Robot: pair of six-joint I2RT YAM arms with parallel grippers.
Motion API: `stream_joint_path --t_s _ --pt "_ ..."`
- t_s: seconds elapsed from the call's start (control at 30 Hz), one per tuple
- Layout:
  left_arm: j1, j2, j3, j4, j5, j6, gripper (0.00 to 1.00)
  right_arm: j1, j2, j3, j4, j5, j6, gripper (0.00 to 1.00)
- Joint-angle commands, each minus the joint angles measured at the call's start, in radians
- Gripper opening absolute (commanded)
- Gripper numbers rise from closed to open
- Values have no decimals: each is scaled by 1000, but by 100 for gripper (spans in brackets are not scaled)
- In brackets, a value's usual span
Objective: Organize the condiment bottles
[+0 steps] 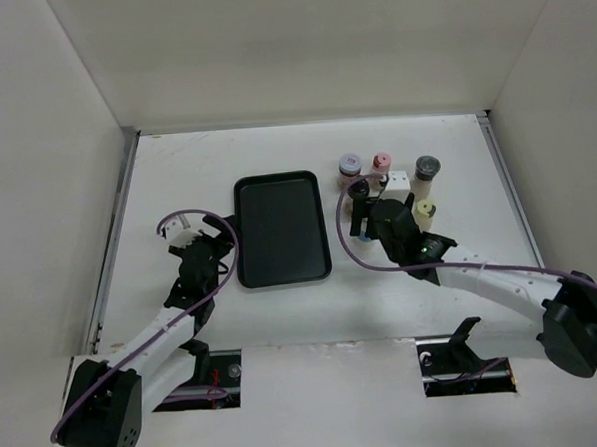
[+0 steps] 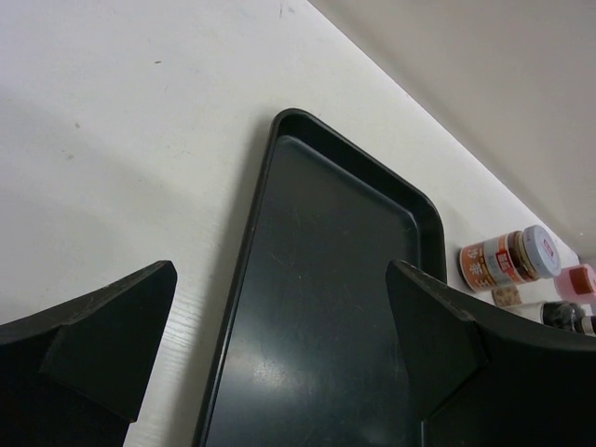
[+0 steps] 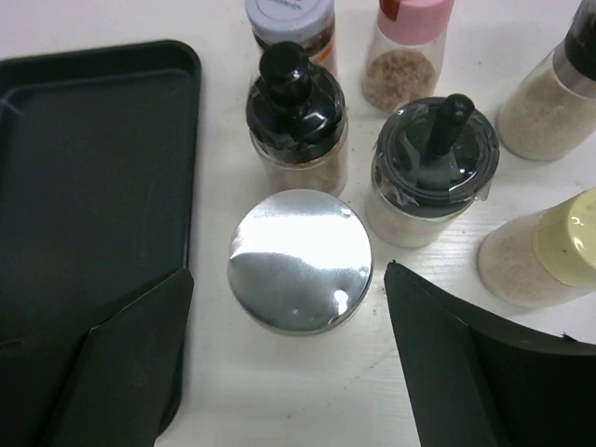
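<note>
Several small condiment bottles stand in a cluster at the back right, right of the flat black tray (image 1: pixel 282 229). In the right wrist view, a silver-capped bottle (image 3: pixel 300 261) stands upright on the table between my right gripper's (image 3: pixel 284 277) open fingers, which do not touch it. Behind it are a black-capped bottle (image 3: pixel 296 112), a dark grey lidded jar (image 3: pixel 433 168), a pink-capped bottle (image 3: pixel 405 56), a purple-blue-capped bottle (image 3: pixel 289 23) and a cream-capped bottle (image 3: pixel 549 251). My left gripper (image 2: pixel 279 270) is open and empty, above the table just left of the tray.
The tray lies empty at mid-table, its right edge (image 3: pixel 191 168) close to the silver-capped bottle. Another dark-capped bottle (image 3: pixel 559 93) stands at the far right of the cluster. White walls enclose the table on the left, back and right.
</note>
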Motion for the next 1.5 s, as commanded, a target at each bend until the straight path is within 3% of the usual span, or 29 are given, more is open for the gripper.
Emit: stream_joint_path --t_s 0.0,0.17,0.33,0.47,0.63,0.87,1.03,1.3,1.4,1.47 --pt "13 21 -4 70 34 -16 100 -33 50 63 42 -25 -10 91" --pt "19 9 -10 73 42 -19 100 -66 136 92 71 -26 -16 88" --pt "30 -2 -14 73 62 -28 100 -59 140 88 120 -19 -25 57" --pt "39 -20 -27 74 40 -31 100 -32 36 112 100 -2 -56 47" --pt "46 -48 -42 73 36 -54 100 -1 61 235 140 -84 -53 47" --pt "130 -95 -77 39 51 -118 100 62 467 561 268 -163 -90 46" --pt "162 -82 -84 37 65 -129 100 92 773 880 253 -178 -159 46" --pt "164 -57 -80 48 85 -141 100 111 1043 1166 207 -178 -225 46" --pt "156 -53 -76 50 91 -140 100 125 1092 1198 223 -167 -229 51" --pt "156 -56 -76 50 85 -137 100 134 1115 1217 213 -167 -232 60"
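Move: Just ahead of the open right hand, about 3 cm out and 5 cm lower, stands the silver-lidded bottle, some 43 cm to the left hand's right and 2 cm farther out. From the right hand, the tray's middle is about 23 cm left and 7 ahead, the black-nozzle bottle 10 ahead and 2 left, the black-lidded jar 9 ahead and 6 right, the yellow-capped bottle 6 ahead and 16 right. Sinking about 3 cm and easing forward, the right hand closes on the silver-lidded bottle, lifts it clear, then sweeps it some 28 cm left and forward in an arc to the tray's far left corner, lowering it there while turning about 20 degrees counter-clockwise, grip kept. The left hand, open and empty, shifts about 3.5 cm left, away from the tray. ##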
